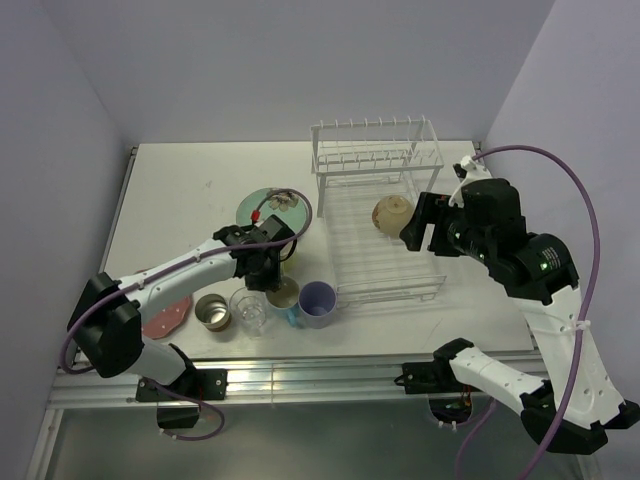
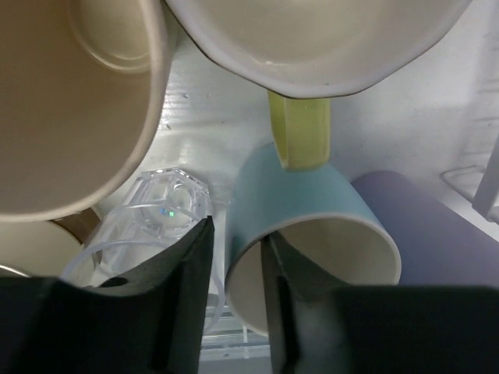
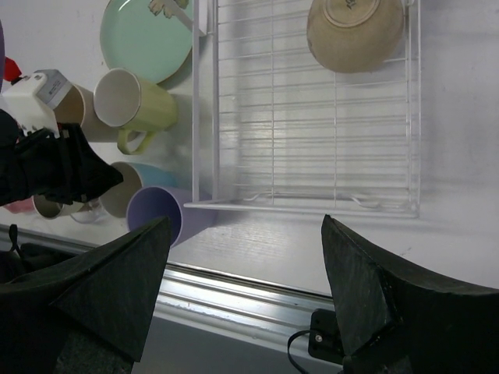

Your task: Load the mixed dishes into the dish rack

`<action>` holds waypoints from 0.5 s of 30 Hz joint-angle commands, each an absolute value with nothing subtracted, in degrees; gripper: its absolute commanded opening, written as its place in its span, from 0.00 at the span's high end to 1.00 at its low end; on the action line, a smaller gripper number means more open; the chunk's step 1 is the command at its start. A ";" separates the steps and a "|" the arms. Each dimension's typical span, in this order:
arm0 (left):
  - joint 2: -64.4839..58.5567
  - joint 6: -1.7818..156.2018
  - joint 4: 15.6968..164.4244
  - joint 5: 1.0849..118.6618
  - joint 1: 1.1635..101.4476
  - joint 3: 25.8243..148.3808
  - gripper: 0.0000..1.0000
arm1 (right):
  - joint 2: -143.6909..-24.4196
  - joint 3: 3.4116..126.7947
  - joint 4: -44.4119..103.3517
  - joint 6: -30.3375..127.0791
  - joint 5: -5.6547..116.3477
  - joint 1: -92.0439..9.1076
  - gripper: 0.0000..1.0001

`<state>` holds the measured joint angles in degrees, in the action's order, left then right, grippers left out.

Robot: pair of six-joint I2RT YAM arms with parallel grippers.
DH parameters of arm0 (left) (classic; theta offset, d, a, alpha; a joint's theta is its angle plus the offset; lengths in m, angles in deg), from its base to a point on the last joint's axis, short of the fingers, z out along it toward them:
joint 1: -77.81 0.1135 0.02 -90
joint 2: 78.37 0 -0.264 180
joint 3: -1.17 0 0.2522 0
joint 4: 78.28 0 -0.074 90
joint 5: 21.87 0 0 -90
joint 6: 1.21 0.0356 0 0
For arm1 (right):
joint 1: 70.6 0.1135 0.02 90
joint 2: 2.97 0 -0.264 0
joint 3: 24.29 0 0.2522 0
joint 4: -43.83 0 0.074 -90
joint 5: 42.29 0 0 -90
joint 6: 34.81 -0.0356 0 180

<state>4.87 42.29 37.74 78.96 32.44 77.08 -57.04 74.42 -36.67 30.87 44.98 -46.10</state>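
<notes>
My left gripper (image 2: 236, 234) is partly closed over the cluster of cups. One finger is inside the blue cup (image 2: 312, 195) and the other is outside its wall, with a thin gap on the outer side. Round it stand the yellow cup (image 2: 300, 128), tan cup (image 2: 70, 117), lavender cup (image 2: 437, 226) and clear glass (image 2: 156, 210). The white dish rack (image 1: 380, 210) holds an overturned beige bowl (image 1: 392, 213) in its lower basket. My right gripper (image 1: 425, 225) is open and empty, above the rack's right side beside the bowl. The mint-green plate (image 1: 262, 208) lies behind the left gripper (image 1: 268, 275).
The pink plate (image 1: 165, 318) and the small steel cup (image 1: 212, 311) sit at the table's near left edge. The lavender cup (image 1: 317, 303) stands close to the rack's front left corner. A metal rail (image 3: 257, 292) runs along the table's near edge.
</notes>
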 commanded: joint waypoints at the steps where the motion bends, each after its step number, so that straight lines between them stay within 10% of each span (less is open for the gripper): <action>1: 5.04 45.19 40.58 79.30 32.10 76.37 0.66 | -56.06 74.11 -35.94 31.63 45.33 -46.60 0.15; 8: 5.13 46.16 39.89 80.26 32.10 76.72 1.00 | -55.53 73.67 -36.20 31.54 45.60 -46.60 0.15; 15: 1.79 45.37 33.84 84.30 32.19 80.14 1.00 | -55.88 73.23 -35.59 31.02 46.74 -46.60 0.15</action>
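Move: The blue mug's middle is about 4 cm right of my left hand, level front to back and some 4 cm lower; its left wall already lies between my open fingertips. From that hand, the yellow-green mug stands about 9 cm ahead and 3 cm right, the purple cup 12 cm right and 3 cm back, and the clear glass 5 cm left and 5 cm back. From my right hand, the blue mug is some 24 cm left, level front to back and 27 cm below. I close my left fingers almost fully on the near-left wall of the blue mug, one fingertip inside the rim and one outside, so they pinch it. The hand first sinks barely a centimetre more, then stays nearly in place, easing about half a centimetre left with a turn of only a few degrees, fingers still pointing down. ##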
